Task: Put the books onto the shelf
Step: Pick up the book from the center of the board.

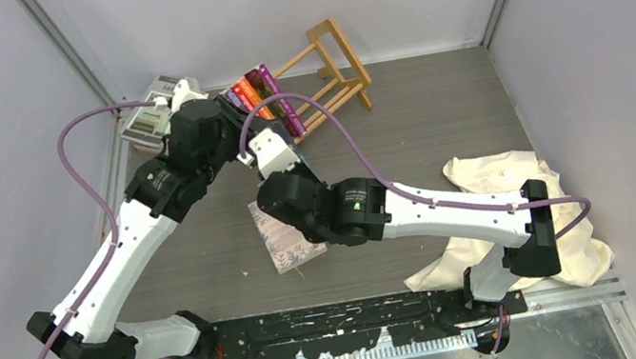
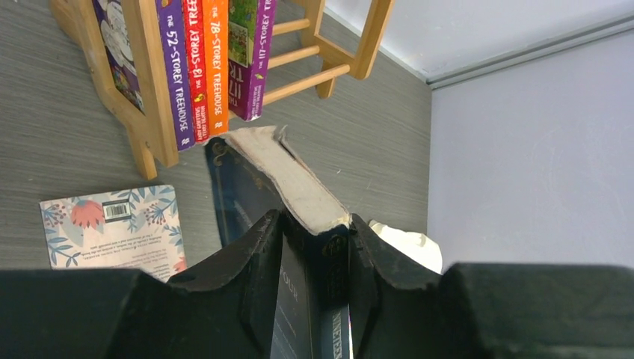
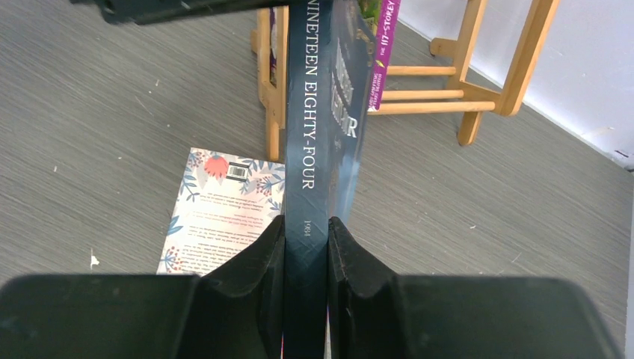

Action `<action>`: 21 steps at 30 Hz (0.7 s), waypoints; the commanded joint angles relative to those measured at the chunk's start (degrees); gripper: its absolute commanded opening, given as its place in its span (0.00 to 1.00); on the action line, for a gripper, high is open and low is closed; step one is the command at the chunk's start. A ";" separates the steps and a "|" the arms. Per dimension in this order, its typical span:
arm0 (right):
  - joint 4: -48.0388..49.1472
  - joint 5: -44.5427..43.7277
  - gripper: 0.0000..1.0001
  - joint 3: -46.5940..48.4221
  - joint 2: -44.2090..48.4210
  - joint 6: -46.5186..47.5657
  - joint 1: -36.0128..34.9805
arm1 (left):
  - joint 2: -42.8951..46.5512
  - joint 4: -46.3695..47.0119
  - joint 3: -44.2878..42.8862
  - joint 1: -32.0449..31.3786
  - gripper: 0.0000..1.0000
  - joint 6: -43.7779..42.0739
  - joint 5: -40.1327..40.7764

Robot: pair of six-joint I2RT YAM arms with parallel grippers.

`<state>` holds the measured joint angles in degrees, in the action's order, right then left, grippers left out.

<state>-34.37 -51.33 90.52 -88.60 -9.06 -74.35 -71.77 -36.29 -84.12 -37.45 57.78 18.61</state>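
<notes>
My right gripper holds one dark blue book (image 2: 284, 179), "Nineteen Eighty-Four" on its spine (image 3: 306, 134), upright just in front of the shelf (image 1: 340, 70). My left gripper (image 2: 314, 224) is letting go of its top page edge. My right gripper (image 3: 306, 224) is shut on the spine's lower end. On the light-wood shelf (image 2: 149, 97) stand several Treehouse paperbacks (image 2: 213, 60), purple, red and orange, packed at its left end (image 1: 263, 97). A pink floral book (image 1: 285, 238) lies flat on the table under the right arm, back cover up (image 3: 224, 202).
A cream cloth (image 1: 497, 180) lies crumpled at the right, by the right arm's base. Grey and white books (image 1: 150, 114) are stacked in the back left corner. The shelf's right part (image 3: 478, 75) holds no books. Walls close the table on three sides.
</notes>
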 commanded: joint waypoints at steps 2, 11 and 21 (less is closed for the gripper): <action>-1.21 -4.72 0.01 -0.68 5.18 -0.88 1.92 | 3.39 4.70 -4.60 0.44 0.36 -0.66 4.42; -0.72 -4.65 0.01 -2.04 7.11 -0.09 2.10 | 3.55 4.68 -4.61 1.05 0.38 -0.12 5.30; 5.37 -2.57 0.01 -3.66 9.28 5.09 8.27 | 5.48 4.18 -1.30 3.07 0.38 0.56 5.53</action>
<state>-38.00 -51.68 85.76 -84.09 -7.62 -69.52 -68.55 -34.44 -86.11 -35.55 58.08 22.57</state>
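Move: The right hand grips the Nineteen Eighty-Four book's spine; its goal, the free rack space, is roughly 35 cm ahead, 3 cm right and 18 cm below. The 117-Storey book borders that space, 35 cm ahead and 1 cm left; the floral-backed book lies 5 cm ahead, 11 cm left and 30 cm below. From the left hand, fingers already loosened around the held book's far edge, the space is about 26 cm ahead, 16 cm right, 22 cm below. Left hand lifts about 5 cm and leftward off the book; right keeps its grip, carrying it 5 cm right. ##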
